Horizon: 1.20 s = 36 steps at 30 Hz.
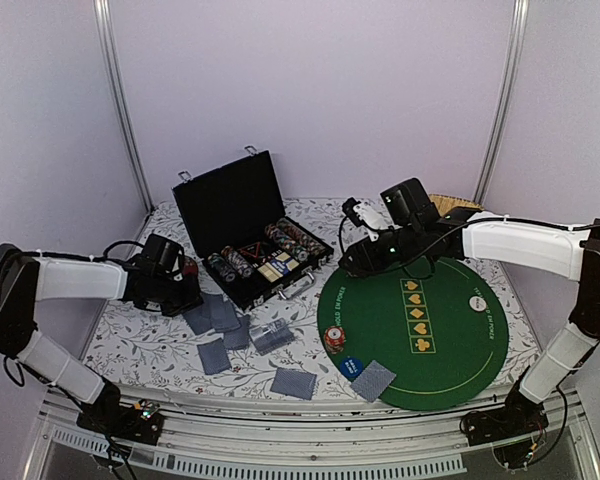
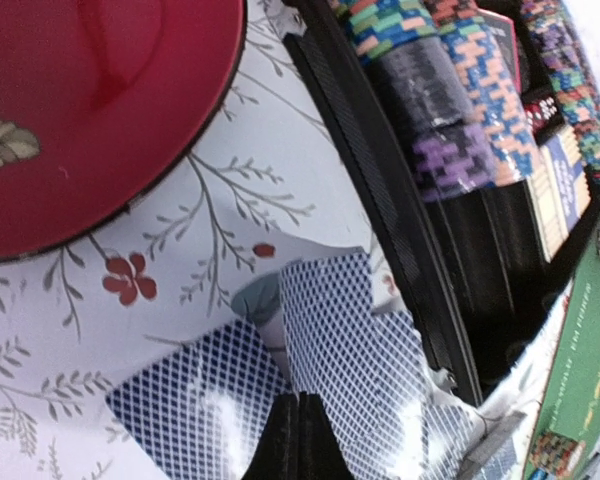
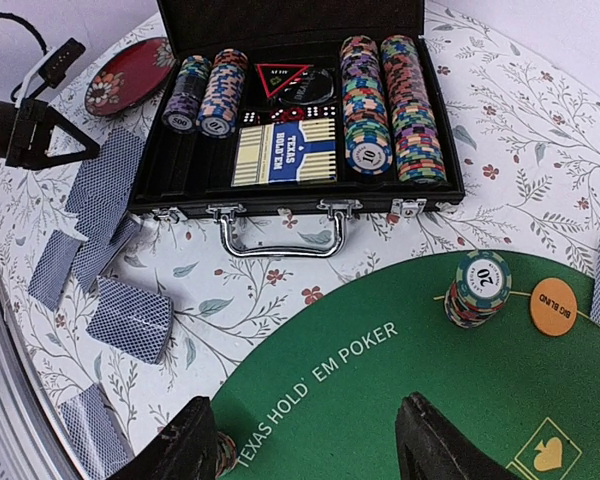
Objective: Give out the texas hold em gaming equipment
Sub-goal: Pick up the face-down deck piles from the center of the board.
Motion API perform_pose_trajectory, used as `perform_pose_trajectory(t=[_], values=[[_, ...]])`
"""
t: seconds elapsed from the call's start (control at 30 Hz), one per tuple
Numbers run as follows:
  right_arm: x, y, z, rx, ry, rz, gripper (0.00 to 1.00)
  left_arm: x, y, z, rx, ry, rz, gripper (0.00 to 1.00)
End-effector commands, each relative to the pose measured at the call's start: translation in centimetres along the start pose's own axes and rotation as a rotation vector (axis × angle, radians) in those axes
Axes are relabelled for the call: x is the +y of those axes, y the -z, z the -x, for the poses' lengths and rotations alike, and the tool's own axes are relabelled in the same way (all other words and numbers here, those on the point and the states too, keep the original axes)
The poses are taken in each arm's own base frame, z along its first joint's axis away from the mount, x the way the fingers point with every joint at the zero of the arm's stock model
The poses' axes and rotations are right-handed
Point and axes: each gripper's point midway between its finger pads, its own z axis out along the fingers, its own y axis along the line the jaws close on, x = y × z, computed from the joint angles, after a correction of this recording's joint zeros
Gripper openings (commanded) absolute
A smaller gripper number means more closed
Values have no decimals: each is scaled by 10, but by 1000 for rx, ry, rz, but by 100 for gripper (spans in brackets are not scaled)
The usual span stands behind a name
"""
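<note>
My left gripper [image 2: 301, 437] is shut on the edge of a blue-backed playing card [image 2: 360, 360], which tilts up off the floral cloth; a second card [image 2: 195, 400] lies flat beside it. From above, that gripper [image 1: 192, 297] sits by the cards [image 1: 212, 313] left of the black case [image 1: 242, 205]. My right gripper [image 3: 310, 430] hangs open over the green poker mat [image 3: 380, 380], holding nothing. On the mat stand a chip stack [image 3: 482, 288] and an orange button [image 3: 553, 306]. Rows of striped chips [image 3: 380, 100] fill the case.
A dark-red dish [image 2: 90, 110] lies just beyond my left gripper. More cards [image 1: 213, 355] [image 1: 293, 382] and a clear box [image 1: 272, 335] lie on the cloth; a card [image 1: 373, 380], blue button [image 1: 352, 365] and white button [image 1: 476, 300] are on the mat.
</note>
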Motion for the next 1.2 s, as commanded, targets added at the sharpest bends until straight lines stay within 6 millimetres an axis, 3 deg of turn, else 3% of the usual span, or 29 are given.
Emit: perform_pose_trajectory(t=[0.0, 0.2, 0.4, 0.53, 0.67, 0.87, 1.17], values=[[4, 10, 19, -43, 17, 10, 63, 1, 9, -22, 63, 34, -49, 0], [6, 8, 18, -43, 13, 26, 63, -12, 19, -30, 35, 68, -113, 0], [8, 9, 19, -46, 16, 34, 63, -14, 10, -39, 48, 96, -135, 0], [10, 11, 20, -51, 18, 40, 63, -18, 3, -44, 72, 68, -126, 12], [10, 13, 19, -52, 14, 43, 63, -11, -3, -53, 101, 65, -90, 24], [11, 15, 17, -55, 11, 47, 63, -2, -9, -55, 99, 38, -52, 34], [13, 17, 20, -60, 9, 53, 63, -28, -27, -54, 133, 3, -156, 31]])
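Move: My left hand, fingers shut, hangs just over the left edge of the middle face-down pile, whose raised card they seem to grip; its middle is about 5 cm right, 1 cm back and 3 cm down. The left pile lies some 2 cm back and 1 cm left, the right pile 8 cm right and 6 cm back, the open chip case 14 cm right and 6 cm ahead. From my right hand the middle pile is some 27 cm left, 4 cm back and 16 cm below. With fingers still shut, I draw my left hand back about 4 cm and a little right, taking the raised card of the middle pile away from the chip case. Then I sink some 2.5 cm, open the fingers to about a third to let the card go, and finally ease forward and right about 2 cm, low over the overlapping piles with the fingers astride the middle pile's left edge. ##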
